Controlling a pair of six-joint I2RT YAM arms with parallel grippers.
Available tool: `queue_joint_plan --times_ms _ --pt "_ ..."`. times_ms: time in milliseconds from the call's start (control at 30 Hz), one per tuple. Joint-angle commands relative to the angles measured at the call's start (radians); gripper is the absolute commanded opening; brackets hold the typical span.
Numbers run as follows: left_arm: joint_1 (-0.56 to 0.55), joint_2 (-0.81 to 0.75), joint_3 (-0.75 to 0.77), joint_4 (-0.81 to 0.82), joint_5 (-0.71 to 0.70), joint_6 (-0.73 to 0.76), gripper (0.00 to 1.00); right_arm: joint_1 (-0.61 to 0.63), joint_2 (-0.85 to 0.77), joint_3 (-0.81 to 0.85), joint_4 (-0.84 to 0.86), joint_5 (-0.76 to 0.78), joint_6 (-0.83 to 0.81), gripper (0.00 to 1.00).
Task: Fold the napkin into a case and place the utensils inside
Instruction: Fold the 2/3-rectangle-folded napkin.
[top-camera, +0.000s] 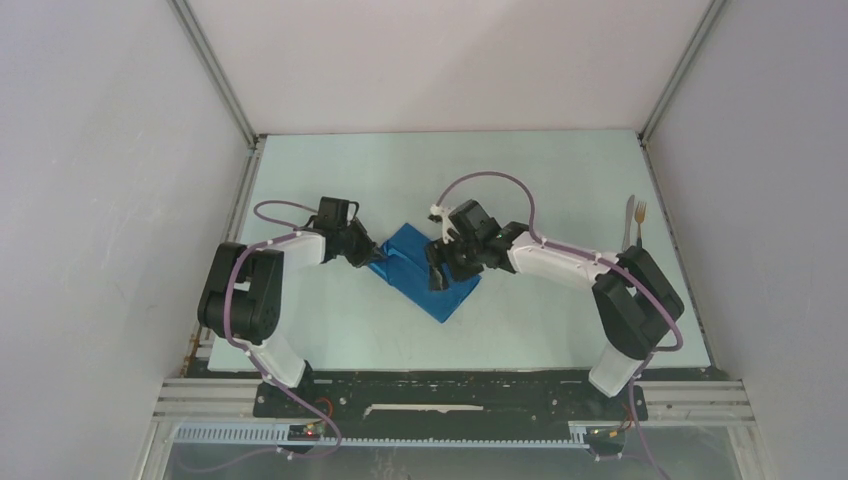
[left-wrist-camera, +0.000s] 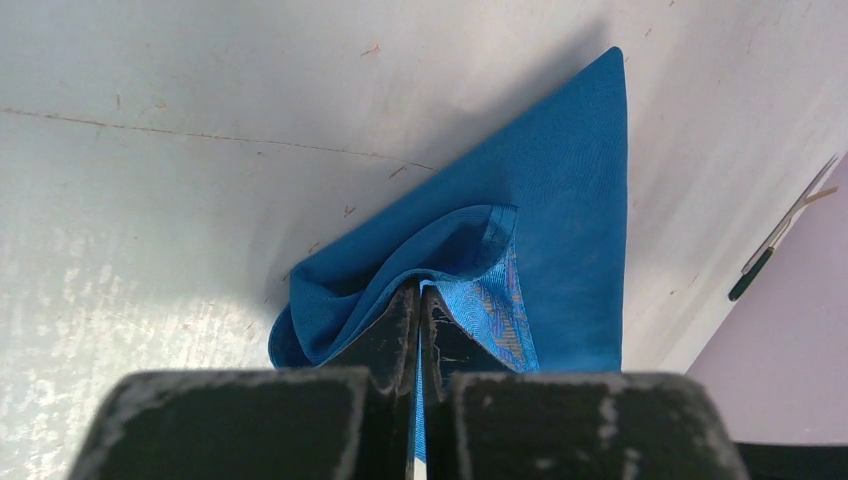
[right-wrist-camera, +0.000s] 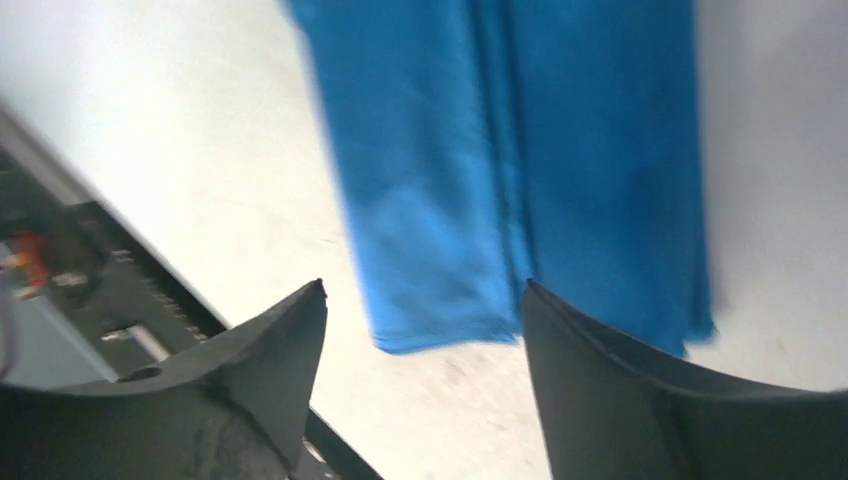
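Observation:
The napkin (top-camera: 425, 272) is a bright blue cloth, folded into a long band that lies slantwise at the table's middle. My left gripper (top-camera: 375, 258) is at its left end, shut on a raised fold of the napkin (left-wrist-camera: 560, 220); in the left wrist view my left gripper (left-wrist-camera: 419, 290) pinches cloth between the jaws. My right gripper (top-camera: 437, 272) hovers over the band's near right part. In the blurred right wrist view my right gripper (right-wrist-camera: 423, 285) is open, with the napkin (right-wrist-camera: 500, 150) lying beyond the fingertips. The utensils (top-camera: 634, 220) lie side by side at the far right; they also show as thin utensils (left-wrist-camera: 785, 232).
White enclosure walls (top-camera: 100, 200) close in the table on the left, back and right. A black mounting plate (top-camera: 450, 385) runs along the near edge under both arm bases. The utensils lie close to the right wall.

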Motion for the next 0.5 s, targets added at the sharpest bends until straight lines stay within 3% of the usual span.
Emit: queue_joint_plan --times_ms 0,100,167,467 --pt "0.001 0.002 0.009 0.020 0.007 0.006 0.00 0.011 0.010 0.049 0.239 -0.299 0.161 0.85" --pt "0.004 0.003 0.009 0.012 0.001 0.006 0.00 0.020 0.121 0.055 0.525 -0.508 0.312 0.98" --pt "0.006 0.010 0.011 0.010 0.011 0.005 0.00 0.019 0.196 0.078 0.664 -0.590 0.371 1.00" --pt "0.011 0.030 0.013 0.010 0.011 0.003 0.00 0.014 0.426 0.235 0.636 -0.746 0.344 0.98"
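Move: The folded napkin's left corner lies about 18 cm to the right hand's left, some 1 cm ahead and 5 cm below; the napkin's far corner is roughly 13 cm ahead and 8 cm left, its near corner some 15 cm back and 2 cm right. From the left hand, whose shut fingertips are already down on the fold, that left corner lies about 3 cm left, 2 cm back and 1 cm below. The napkin's folded left end is still held down under the left hand's shut fingertips, while the right hand sweeps some 14 cm left over the cloth towards the left corner, rising about 4.5 cm and then sinking again by nearly 3. On the way its already parted fingers open fully and the wrist rolls and turns some 40 degrees, swinging the fingers up to point mainly left. ##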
